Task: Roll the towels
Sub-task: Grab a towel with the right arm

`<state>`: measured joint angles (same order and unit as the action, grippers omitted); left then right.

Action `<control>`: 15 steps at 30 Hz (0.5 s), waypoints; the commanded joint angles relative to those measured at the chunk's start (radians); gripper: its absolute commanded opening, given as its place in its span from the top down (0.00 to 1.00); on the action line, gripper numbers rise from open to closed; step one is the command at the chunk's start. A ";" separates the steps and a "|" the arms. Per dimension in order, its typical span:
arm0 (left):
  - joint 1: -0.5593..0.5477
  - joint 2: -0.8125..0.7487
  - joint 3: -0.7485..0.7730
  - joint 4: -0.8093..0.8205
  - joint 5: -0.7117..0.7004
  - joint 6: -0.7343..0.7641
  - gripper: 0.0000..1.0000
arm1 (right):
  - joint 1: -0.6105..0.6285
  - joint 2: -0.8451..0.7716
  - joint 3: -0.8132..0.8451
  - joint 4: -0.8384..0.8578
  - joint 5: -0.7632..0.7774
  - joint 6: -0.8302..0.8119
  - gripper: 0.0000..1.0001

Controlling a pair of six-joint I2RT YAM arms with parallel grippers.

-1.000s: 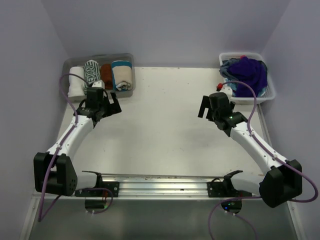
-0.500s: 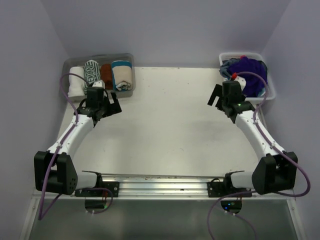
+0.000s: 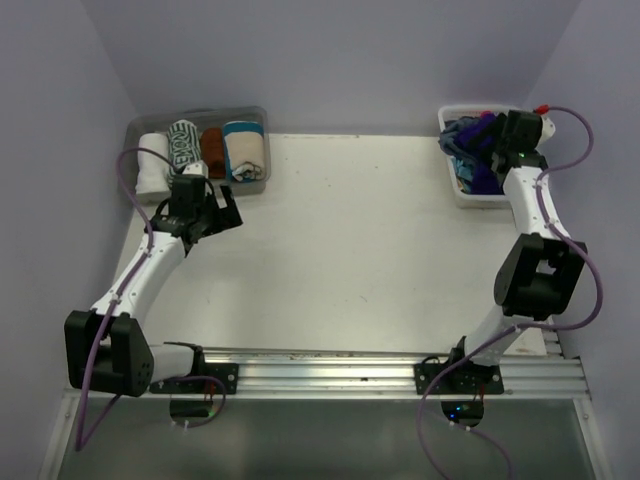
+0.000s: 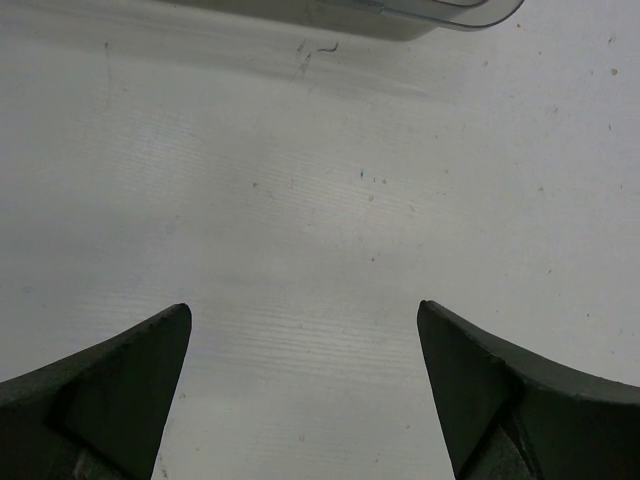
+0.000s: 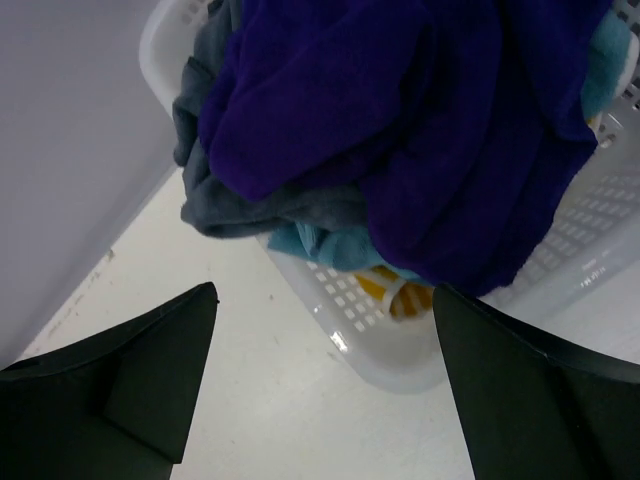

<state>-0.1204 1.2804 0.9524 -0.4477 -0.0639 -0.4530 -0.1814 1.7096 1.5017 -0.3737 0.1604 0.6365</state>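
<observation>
A heap of loose towels fills the white lattice basket (image 3: 472, 196) at the back right, with a deep purple towel (image 5: 400, 120) on top, a grey one (image 5: 270, 205) and a light blue one (image 5: 335, 245) under it. My right gripper (image 5: 323, 288) hangs open just above the basket's near wall (image 5: 400, 350), holding nothing; from above, the right gripper (image 3: 496, 140) sits over the purple towel (image 3: 478, 152). Rolled towels lie in the clear tub (image 3: 252, 113): white (image 3: 153, 165), green-patterned (image 3: 183, 145), rust-brown (image 3: 212, 150), cream-and-teal (image 3: 245, 148). My left gripper (image 4: 303, 305) is open over bare table beside the tub.
The tub's corner (image 4: 440, 12) shows at the top of the left wrist view. Purple walls close in the table at the back and both sides. A metal rail (image 3: 320, 365) with the arm bases runs along the near edge.
My right arm has swung from the table's middle right up and back, and now sits over the basket of towels. The left arm has barely moved. Both grippers are still open, but the right one is starting to close.
</observation>
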 commanded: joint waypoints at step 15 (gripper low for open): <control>-0.004 -0.049 0.008 -0.031 -0.014 -0.009 0.00 | -0.040 0.312 0.330 0.071 0.022 0.135 0.72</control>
<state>-0.1204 1.2629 0.9520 -0.4713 -0.0650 -0.4534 -0.2165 2.0304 1.7786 -0.3355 0.1654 0.7418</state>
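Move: The purple towel, heaped on top in the white basket, has its middle about 8 cm ahead of the right hand, 3 cm to its right and 6 cm lower. The grey-blue towel lies some 8 cm to the left of it and about 2 cm farther out; the light-blue towel is roughly 6 cm left of it and 5 cm nearer. From the left hand, the purple towel is about 62 cm right and 22 cm ahead, roughly level. The right hand reaches about 8 cm forward, slightly right and increasingly down, closing its fingers at the purple towel. ##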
